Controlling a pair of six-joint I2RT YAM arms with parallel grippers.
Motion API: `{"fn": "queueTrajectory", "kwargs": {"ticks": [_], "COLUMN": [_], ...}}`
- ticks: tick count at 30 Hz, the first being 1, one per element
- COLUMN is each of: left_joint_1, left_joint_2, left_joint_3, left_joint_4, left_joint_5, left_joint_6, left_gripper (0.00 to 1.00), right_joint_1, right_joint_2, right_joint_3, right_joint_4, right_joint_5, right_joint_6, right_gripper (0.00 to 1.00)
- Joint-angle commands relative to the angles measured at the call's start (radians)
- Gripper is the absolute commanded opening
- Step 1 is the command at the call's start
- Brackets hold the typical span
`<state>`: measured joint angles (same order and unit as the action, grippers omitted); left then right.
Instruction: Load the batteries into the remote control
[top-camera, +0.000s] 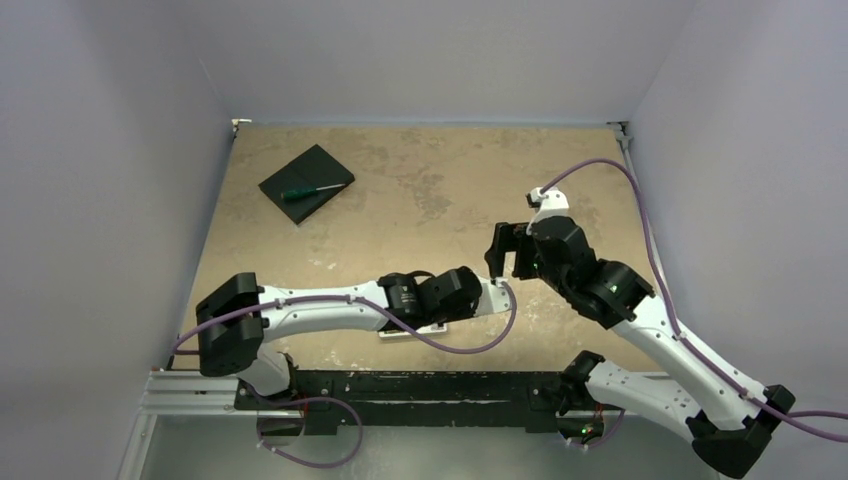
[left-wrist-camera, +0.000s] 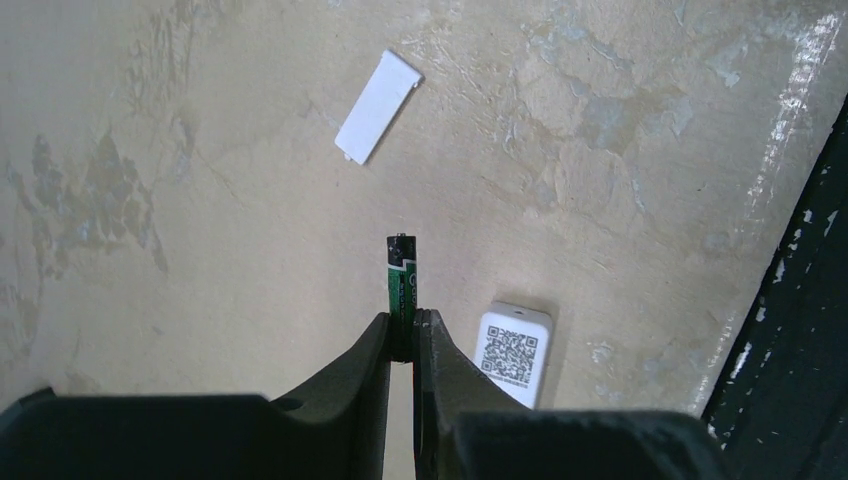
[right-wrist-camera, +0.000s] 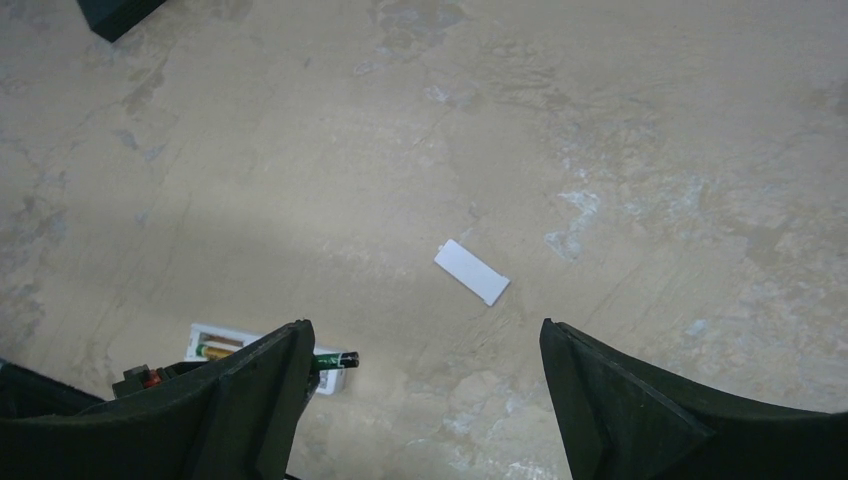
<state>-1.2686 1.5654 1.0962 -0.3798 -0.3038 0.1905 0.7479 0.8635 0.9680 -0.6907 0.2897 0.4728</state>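
My left gripper (left-wrist-camera: 403, 325) is shut on a green battery (left-wrist-camera: 402, 285) that sticks out past the fingertips; its dark tip also shows in the right wrist view (right-wrist-camera: 338, 359). The white remote control (left-wrist-camera: 515, 352) lies back-up just right of those fingers, QR label showing. In the right wrist view its open compartment (right-wrist-camera: 215, 345) holds a second battery (right-wrist-camera: 212, 351). The remote (top-camera: 400, 333) lies mostly hidden under the left arm. My right gripper (right-wrist-camera: 425, 345) hangs open above the table with nothing between its fingers. It (top-camera: 507, 250) sits just beyond the left gripper (top-camera: 497, 290).
A white battery cover (left-wrist-camera: 378, 105) lies loose on the tan table (right-wrist-camera: 471, 271). A flat black pad (top-camera: 305, 183) with a green-handled screwdriver (top-camera: 312, 189) on it sits at the far left. The black mounting rail (top-camera: 420, 395) runs along the near edge.
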Motion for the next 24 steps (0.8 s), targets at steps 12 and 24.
{"fn": "queueTrajectory", "kwargs": {"ticks": [12, 24], "left_joint_1": [0.216, 0.281], "left_joint_2": [0.044, 0.147], "left_joint_3": [-0.11, -0.133], "left_joint_4": [0.103, 0.13], "left_joint_5": [0.222, 0.261], "left_joint_6": [0.305, 0.344], "left_gripper": [0.0, 0.0], "right_joint_1": [0.01, 0.01], "right_joint_2": [-0.091, -0.094], "right_joint_3": [0.004, -0.029], "right_joint_4": [-0.13, -0.105], "right_joint_5": [0.178, 0.183], "right_joint_6": [0.161, 0.171], "right_gripper": [0.96, 0.97]}}
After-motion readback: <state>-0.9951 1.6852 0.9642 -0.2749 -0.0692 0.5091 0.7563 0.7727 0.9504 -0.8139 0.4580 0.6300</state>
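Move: The remote control that the left gripper's green battery is meant for lies about 9 cm to its left, 4 cm back and 10 cm below, with the battery already loaded some 12 cm left and 5 cm back of the gripper. The white battery cover lies about 6 cm ahead, 6 cm to the right and 11 cm below. From the empty right gripper, the remote is roughly 19 cm left, 6 cm back and 22 cm down. Keep the green battery pinched in the left gripper and ease it forward, drifting slightly right with a small clockwise turn. Then swing it left while dropping about 8 cm, still going forward, to just above the table beyond the remote's far side. Draw the open right gripper some 4 cm right, turning it about 10 degrees clockwise. ##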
